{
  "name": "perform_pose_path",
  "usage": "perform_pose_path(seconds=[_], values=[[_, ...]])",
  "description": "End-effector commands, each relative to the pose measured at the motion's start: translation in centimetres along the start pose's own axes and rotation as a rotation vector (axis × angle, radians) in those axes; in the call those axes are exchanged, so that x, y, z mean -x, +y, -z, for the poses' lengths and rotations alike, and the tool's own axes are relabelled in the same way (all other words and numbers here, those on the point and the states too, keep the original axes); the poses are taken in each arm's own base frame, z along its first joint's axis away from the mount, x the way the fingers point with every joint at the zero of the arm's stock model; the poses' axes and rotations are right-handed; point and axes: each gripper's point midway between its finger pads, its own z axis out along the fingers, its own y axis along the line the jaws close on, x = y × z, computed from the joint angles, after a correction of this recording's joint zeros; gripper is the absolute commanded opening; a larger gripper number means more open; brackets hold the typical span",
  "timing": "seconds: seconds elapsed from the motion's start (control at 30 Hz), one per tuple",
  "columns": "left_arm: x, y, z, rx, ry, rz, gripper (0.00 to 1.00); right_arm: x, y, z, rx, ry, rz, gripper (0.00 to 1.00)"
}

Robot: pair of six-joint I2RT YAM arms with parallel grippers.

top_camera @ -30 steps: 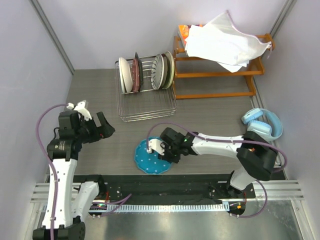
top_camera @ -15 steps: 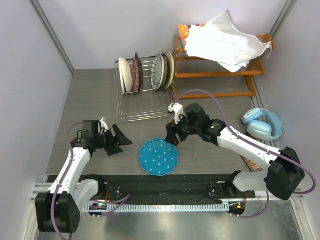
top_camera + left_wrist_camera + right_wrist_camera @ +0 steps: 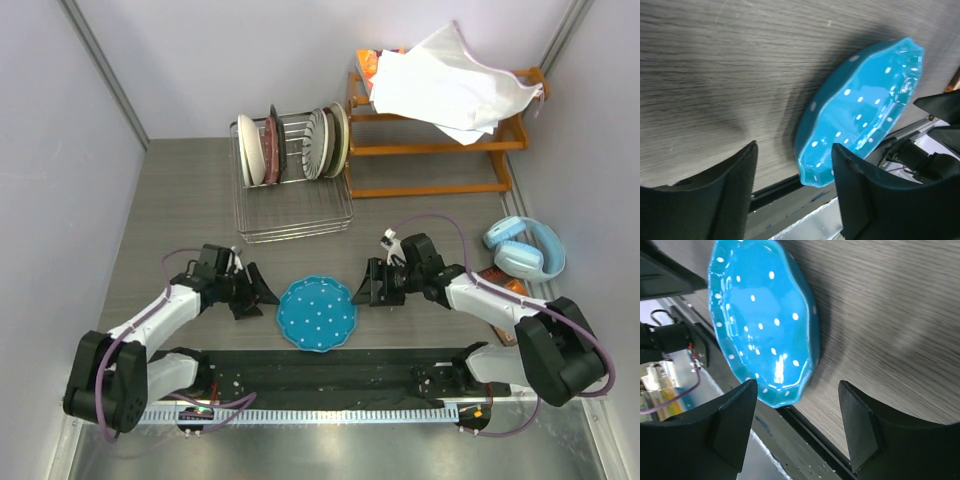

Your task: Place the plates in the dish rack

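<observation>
A blue plate with white dots [image 3: 316,313] lies flat on the grey table near its front edge. My left gripper [image 3: 258,293] sits low at the plate's left edge, open. In the left wrist view the blue plate's [image 3: 865,105] rim reaches into the gap of the left gripper [image 3: 794,150]. My right gripper [image 3: 368,285] is open at the plate's right edge. In the right wrist view the blue plate [image 3: 760,325] lies just ahead of the right gripper [image 3: 797,385]. The wire dish rack [image 3: 292,215] at the back holds upright plates: a red-rimmed one [image 3: 270,150], a striped one [image 3: 316,143], a greenish one [image 3: 339,140].
An orange wooden shelf [image 3: 430,150] with a white cloth [image 3: 445,85] stands right of the rack. Blue headphones [image 3: 525,248] lie by the right wall. A black rail [image 3: 320,365] runs along the table's near edge, just in front of the plate.
The right gripper opened off the blue plate, lifted away and came down at its right edge. The left arm dropped and moved right to the plate's left edge, its jaws narrowing.
</observation>
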Motion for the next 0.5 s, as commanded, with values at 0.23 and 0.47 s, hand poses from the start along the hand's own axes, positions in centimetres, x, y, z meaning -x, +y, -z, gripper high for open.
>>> perform_pose_path(seconds=[0.23,0.47], values=[[-1.3,-0.9,-3.7,-0.027,0.017,-0.078,0.44,-1.6,-0.7,-2.5,0.08,0.018,-0.189,0.75],[-2.2,-0.9,-4.4,-0.046,0.07,-0.046,0.08,-1.8,-1.2,-5.6,0.135,0.108,-0.274,0.75]])
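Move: The blue dotted plate lies flat between the hands. Its middle is about 11 cm right of the left hand, 2 cm nearer the base and 3 cm lower; from the right hand it is about 12 cm left, 3 cm back and 4 cm below. The dish rack's middle stands roughly 28 cm ahead of the left hand and 7 cm to its right, and the headphones some 12 cm ahead of the right hand and 34 cm to its right. Bring the left gripper about 4 cm right and 2.5 cm down onto the plate's left rim, closing its fingers from over half open until they pinch the rim. Together with it, bring the right gripper about 3 cm left and 2 cm down, fingers kept wide open so they straddle the right rim, swinging them some 15 degrees flatter and more to the left. ##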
